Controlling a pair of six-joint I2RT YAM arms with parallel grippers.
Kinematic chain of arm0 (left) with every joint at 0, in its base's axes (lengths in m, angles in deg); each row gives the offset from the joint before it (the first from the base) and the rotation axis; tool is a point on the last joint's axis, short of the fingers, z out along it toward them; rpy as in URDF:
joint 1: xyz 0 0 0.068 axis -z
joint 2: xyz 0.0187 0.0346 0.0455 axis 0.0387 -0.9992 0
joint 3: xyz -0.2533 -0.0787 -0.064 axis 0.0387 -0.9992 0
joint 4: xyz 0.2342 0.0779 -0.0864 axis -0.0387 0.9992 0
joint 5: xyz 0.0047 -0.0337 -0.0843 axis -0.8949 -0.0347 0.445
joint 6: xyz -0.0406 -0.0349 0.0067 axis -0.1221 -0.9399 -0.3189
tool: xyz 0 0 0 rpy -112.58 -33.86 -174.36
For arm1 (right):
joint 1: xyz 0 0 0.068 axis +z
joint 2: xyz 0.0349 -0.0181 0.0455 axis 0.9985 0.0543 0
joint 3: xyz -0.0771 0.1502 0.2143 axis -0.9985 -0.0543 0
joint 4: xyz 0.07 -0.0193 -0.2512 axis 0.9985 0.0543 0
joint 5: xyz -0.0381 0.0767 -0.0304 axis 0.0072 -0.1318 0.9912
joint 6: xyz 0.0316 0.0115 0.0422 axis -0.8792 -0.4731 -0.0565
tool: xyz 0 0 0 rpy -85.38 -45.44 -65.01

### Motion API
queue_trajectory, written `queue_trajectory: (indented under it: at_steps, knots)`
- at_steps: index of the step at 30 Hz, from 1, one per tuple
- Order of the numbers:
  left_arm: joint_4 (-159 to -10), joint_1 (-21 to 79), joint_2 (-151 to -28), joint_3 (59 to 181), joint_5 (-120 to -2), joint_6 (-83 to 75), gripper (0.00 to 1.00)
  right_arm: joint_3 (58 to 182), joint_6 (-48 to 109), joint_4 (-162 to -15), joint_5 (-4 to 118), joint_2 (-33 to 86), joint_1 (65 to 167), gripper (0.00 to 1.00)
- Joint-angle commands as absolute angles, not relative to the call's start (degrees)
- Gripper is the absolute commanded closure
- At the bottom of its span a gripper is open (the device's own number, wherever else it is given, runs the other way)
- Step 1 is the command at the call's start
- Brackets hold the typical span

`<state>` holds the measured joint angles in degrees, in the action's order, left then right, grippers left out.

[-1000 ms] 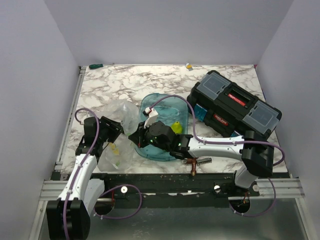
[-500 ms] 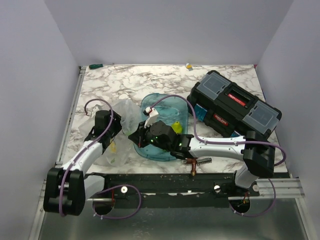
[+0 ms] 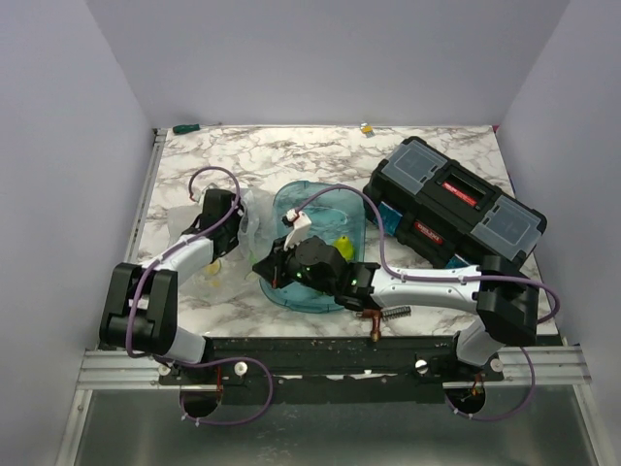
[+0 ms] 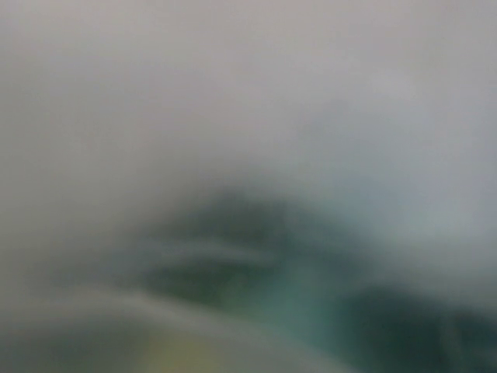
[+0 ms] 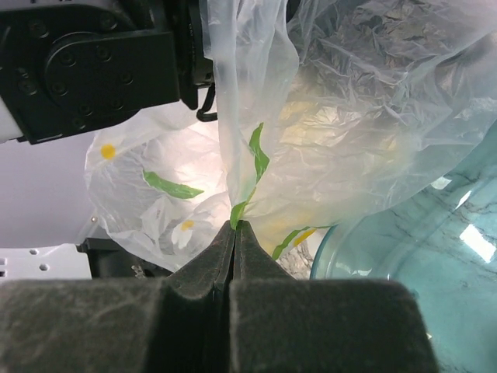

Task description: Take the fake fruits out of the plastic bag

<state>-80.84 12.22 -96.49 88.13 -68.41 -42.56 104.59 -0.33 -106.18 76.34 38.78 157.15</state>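
The clear plastic bag (image 3: 248, 219), printed with daisies and green leaves, lies crumpled left of the teal tray (image 3: 325, 216). My right gripper (image 3: 271, 264) is shut on a fold of the plastic bag (image 5: 326, 116), its fingertips (image 5: 234, 225) pinching the film. A yellowish shape (image 5: 304, 128) shows dimly through the film. One yellow-green fake fruit (image 3: 342, 249) sits in the tray beside my right wrist. My left gripper (image 3: 231, 229) is pushed against the bag's left side, and its black body (image 5: 93, 62) shows behind the film. The left wrist view is a blur, so its jaws do not show.
A black toolbox (image 3: 456, 199) stands at the right, with a copper fitting (image 3: 375, 320) and a spring (image 3: 396, 313) near the front edge. Small items lie at the back edge, a green one (image 3: 186, 128) and a yellow one (image 3: 367, 128). The teal tray's rim (image 5: 388, 256) lies right of my right fingers.
My left arm has swung from the front left forward and right, up against the bag. The right gripper has kept its pinch on the bag and barely moved.
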Motion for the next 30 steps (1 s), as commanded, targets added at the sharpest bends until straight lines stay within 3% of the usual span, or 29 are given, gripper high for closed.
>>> queue_trajectory:
  at_steps: [1, 5, 10, 15, 21, 25, 27, 30]
  knots:
    - [-81.77, 13.03, -100.32, 90.61, -62.99, -42.48, 0.21, 103.84, -0.31, -107.80, 76.44, 36.73, 157.03, 0.99]
    - [-83.83, 13.73, -104.98, 90.85, -59.63, -45.13, 0.26, 103.84, -0.32, -107.55, 76.38, 36.14, 157.03, 0.99]
    - [-82.73, 17.70, -100.05, 88.06, -66.85, -44.57, 0.24, 102.93, -0.19, -107.26, 77.41, 34.79, 157.05, 0.99]
    - [-78.43, 17.78, -98.46, 88.49, -68.70, -43.89, 0.31, 103.53, -0.08, -107.24, 77.08, 35.17, 157.03, 0.99]
    - [-71.58, 17.78, -95.89, 88.37, -68.33, -44.21, 0.25, 103.37, -0.11, -107.27, 76.97, 35.27, 157.02, 0.99]
    - [-70.20, 17.78, -92.55, 86.84, -70.53, -44.28, 0.35, 102.92, -0.26, -107.35, 77.37, 34.78, 157.05, 0.99]
    - [-72.29, 17.78, -91.83, 85.51, -70.38, -44.16, 0.48, 102.70, -0.27, -107.74, 77.38, 34.73, 157.07, 0.99]
    - [-72.82, 17.83, -93.55, 85.83, -69.18, -44.48, 0.50, 103.11, -0.30, -107.64, 77.12, 35.17, 157.02, 0.99]
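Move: The left gripper is already inside the plastic bag, and the pale yellow fruit showing through the film lies about 4 cm back from its fingers, 1 cm to their right and some 5 cm below. The teal tray's middle is about 18 cm right, 6 cm back and 7 cm lower; the green fruit in the tray is some 25 cm right, 7 cm back. From the right gripper, the yellow fruit is about 11 cm ahead, 4 cm left and 12 cm below. Work the left gripper through the inside of the bag: ease it about 3.5 cm to the right and 2 cm down, then draw it back some 5 cm towards the base, lifting slightly at the end while the wide-open fingers close partway. Keep the right fingers shut on the green-edged bag rim, raising it about 1.5 cm. ##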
